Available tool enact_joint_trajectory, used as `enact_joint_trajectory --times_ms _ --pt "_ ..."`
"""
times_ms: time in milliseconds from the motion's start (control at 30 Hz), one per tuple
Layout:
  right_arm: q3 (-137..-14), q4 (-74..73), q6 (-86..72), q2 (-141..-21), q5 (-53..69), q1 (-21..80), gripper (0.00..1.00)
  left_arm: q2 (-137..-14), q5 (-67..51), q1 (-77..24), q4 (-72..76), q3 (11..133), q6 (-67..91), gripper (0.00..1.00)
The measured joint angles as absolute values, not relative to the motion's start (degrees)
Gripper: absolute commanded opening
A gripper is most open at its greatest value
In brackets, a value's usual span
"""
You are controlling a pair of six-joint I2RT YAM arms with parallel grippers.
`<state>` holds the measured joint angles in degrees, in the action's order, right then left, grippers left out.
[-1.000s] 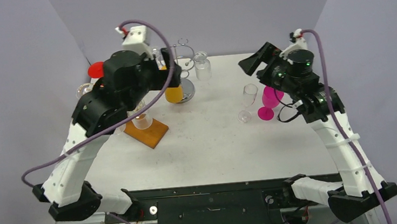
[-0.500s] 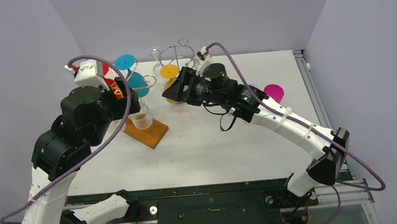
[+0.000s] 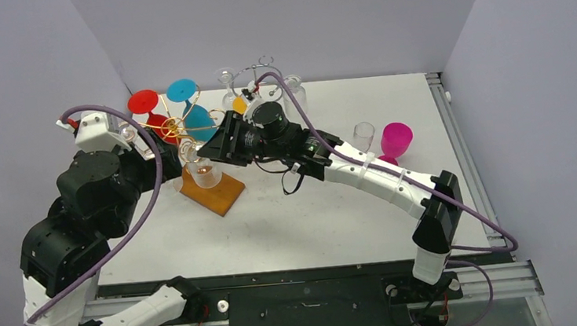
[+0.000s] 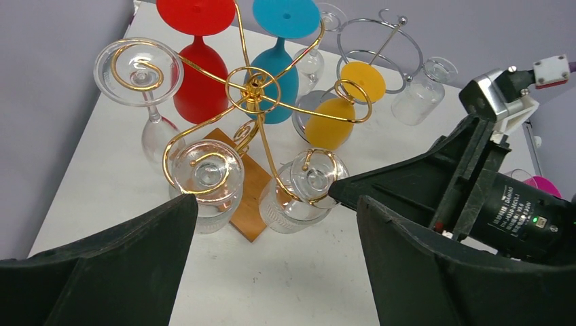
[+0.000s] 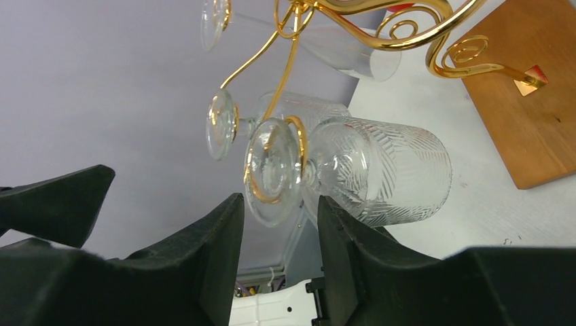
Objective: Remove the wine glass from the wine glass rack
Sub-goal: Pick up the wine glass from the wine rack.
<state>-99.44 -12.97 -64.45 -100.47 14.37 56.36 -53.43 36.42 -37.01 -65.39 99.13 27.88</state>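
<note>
The gold wire wine glass rack (image 3: 174, 127) stands on a wooden base (image 3: 217, 191). Red, blue and clear glasses hang upside down from its arms (image 4: 253, 87). My right gripper (image 3: 217, 148) is partly open and closing. Its fingers straddle the foot and stem of a clear patterned wine glass (image 5: 380, 170) that hangs from a gold hook; the gripper (image 5: 280, 204) does not clamp it. The same glass (image 4: 306, 180) shows in the left wrist view with a right fingertip (image 4: 353, 190) against it. My left gripper (image 4: 275, 231) is open and empty, above the rack's near side.
A second clear glass (image 4: 206, 175) hangs beside the first. Red (image 3: 145, 104) and blue (image 3: 185, 93) glasses hang at the rack's far side. A chrome rack (image 4: 370, 51) with an orange glass (image 4: 333, 122) stands behind. A pink glass (image 3: 395, 139) and a clear flute (image 3: 362, 134) stand at right.
My right arm has swung left from the chrome rack to the gold rack and put its fingers round the clear glass's foot. My left arm has drawn back to the left.
</note>
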Motion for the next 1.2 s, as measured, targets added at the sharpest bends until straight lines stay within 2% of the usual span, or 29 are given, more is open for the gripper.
enact_joint_trajectory --times_ms 467,600,733,1200 --pt "-99.9 -12.2 -66.9 -102.0 14.5 56.4 0.24 -53.3 36.8 -37.0 -65.3 98.9 27.8 0.85" --pt "-99.9 -12.0 -67.0 -102.0 14.5 56.4 0.09 -53.3 36.8 -37.0 -65.3 98.6 27.8 0.85" --pt "-99.9 -12.1 -67.7 -102.0 14.6 56.4 0.01 -53.3 36.8 -37.0 -65.3 98.3 27.8 0.85" --pt "-98.5 -11.1 -69.1 -101.4 15.1 56.1 0.0 -54.0 36.6 -37.0 -64.8 97.6 27.8 0.85"
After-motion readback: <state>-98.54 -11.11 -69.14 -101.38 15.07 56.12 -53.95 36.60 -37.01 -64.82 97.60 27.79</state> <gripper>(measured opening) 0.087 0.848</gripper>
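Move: The clear wine glass hanging foot-up at the rack's near right has its middle about 3 cm to the right hand's left, 1 cm ahead and 6 cm below; its foot already lies between the open fingers. From that glass, another clear glass hangs some 12 cm left, level with it, the rack's hub is 8 cm farther out and 6 cm left, and the blue glass is 15 cm farther out and 3 cm left. From the left hand the clear glass lies about 5 cm ahead, 4 cm right and 14 cm below. The right fingers close from nearly half open and pinch the edge of the clear glass's foot, one finger above it and one beneath, then keep that grip. Before they meet, the hand eases under 1 cm to its left, deeper over the foot, and dips about 1 cm, regaining half of that; otherwise it stays put, the wrist turning only about 5 degrees. ##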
